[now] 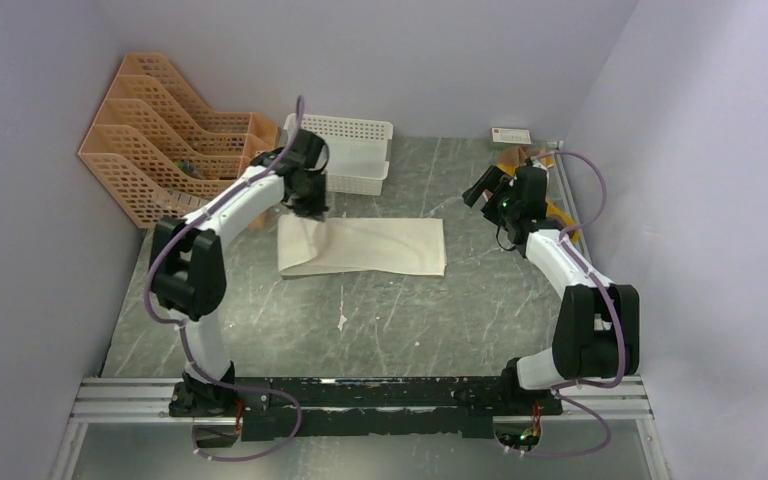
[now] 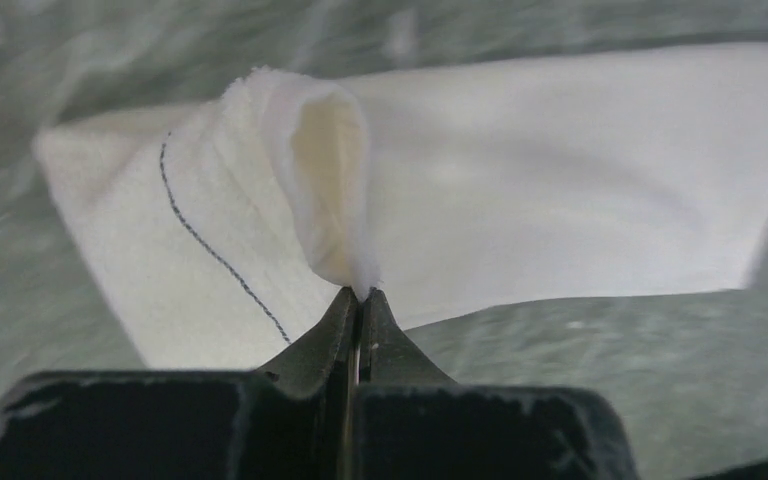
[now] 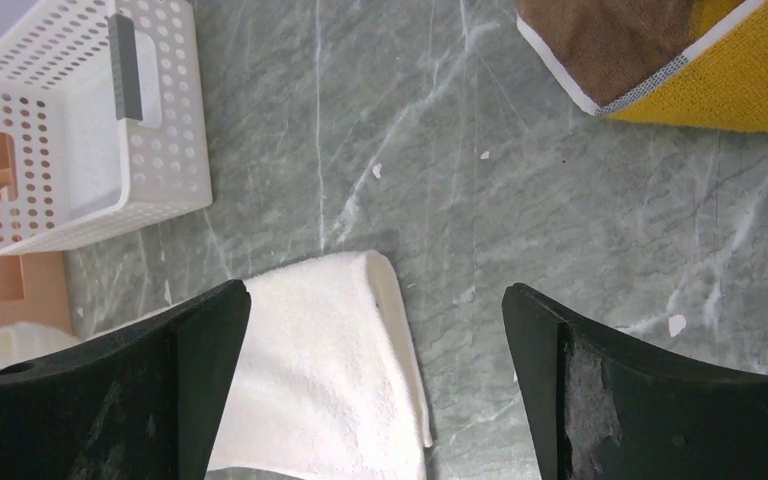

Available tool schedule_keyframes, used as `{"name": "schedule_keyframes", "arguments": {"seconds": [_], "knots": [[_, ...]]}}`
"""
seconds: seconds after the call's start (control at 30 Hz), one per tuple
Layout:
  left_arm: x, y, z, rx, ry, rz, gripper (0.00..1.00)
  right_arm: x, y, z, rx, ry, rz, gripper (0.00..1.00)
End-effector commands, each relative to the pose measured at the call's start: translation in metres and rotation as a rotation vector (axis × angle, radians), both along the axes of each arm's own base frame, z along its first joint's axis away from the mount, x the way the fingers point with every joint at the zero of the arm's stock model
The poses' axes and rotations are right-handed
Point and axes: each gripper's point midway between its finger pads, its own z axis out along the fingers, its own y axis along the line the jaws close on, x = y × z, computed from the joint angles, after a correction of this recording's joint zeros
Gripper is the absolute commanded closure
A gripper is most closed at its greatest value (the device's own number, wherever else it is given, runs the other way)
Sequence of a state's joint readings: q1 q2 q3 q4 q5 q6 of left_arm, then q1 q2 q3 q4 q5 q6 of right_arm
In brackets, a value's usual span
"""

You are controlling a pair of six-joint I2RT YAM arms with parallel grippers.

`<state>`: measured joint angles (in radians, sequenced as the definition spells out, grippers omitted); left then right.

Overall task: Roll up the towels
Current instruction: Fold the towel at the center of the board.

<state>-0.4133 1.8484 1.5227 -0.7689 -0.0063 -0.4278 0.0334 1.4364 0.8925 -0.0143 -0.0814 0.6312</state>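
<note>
A cream-white towel lies folded flat in the middle of the table, its left end lifted. My left gripper is shut on that end's edge; in the left wrist view the pinched fold curls up just above the closed tips of the left gripper. My right gripper hangs open above the table to the right of the towel, nothing between its fingers; its wrist view shows the cream towel's right end below the right gripper. The brown and mustard-yellow towel lies at the back right, partly hidden behind the right arm.
A white lattice basket stands at the back centre, behind the left gripper. Orange tiered file trays stand against the left wall. A small white box sits at the back right. Walls close in on three sides.
</note>
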Motion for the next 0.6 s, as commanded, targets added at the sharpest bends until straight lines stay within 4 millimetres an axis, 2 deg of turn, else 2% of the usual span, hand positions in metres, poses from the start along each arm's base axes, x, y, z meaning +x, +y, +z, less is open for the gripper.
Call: {"name": "schedule_keyframes", "arguments": {"seconds": [0.0, 0.13, 0.23, 0.4, 0.57], "knots": [[0.012, -0.090, 0.023, -0.222, -0.028, -0.102, 0.93, 0.004, 0.002, 0.005, -0.017, -0.006, 0.029, 0.00], [0.011, -0.145, 0.009, -0.276, 0.017, -0.182, 0.93, 0.004, -0.004, 0.001, -0.046, 0.016, 0.028, 0.00], [0.010, -0.175, -0.008, -0.285, 0.053, -0.229, 0.93, 0.002, -0.010, -0.003, -0.060, 0.032, 0.022, 0.00], [0.010, -0.209, -0.031, -0.327, 0.107, -0.278, 0.93, -0.003, -0.017, -0.004, -0.065, 0.033, 0.011, 0.00], [0.004, -0.236, -0.024, -0.377, 0.111, -0.324, 0.93, -0.007, -0.020, -0.011, -0.068, 0.050, 0.009, 0.00]]}}
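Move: Some 33 cm to the right of the left hand, 3 cm nearer the base and 8 cm below it, lies the middle of the white towel's right end, towards which the held left end is being carried. The towel's left fold is about 9 cm left of this hand and 3 cm back; the white basket stands roughly 21 cm ahead and 5 cm right. From the right hand, the towel's right end lies about 5 cm left, 6 cm back and 12 cm below. Sweeping the still-pinched towel end about 21 cm to the right over the flat part of the towel, the left hand first rises a little, then slows and sinks, ending some 6 cm lower, close over the lower layer. Its wrist turns about 15 degrees clockwise and rolls about as much, left side dipping; the fingers stay shut. ##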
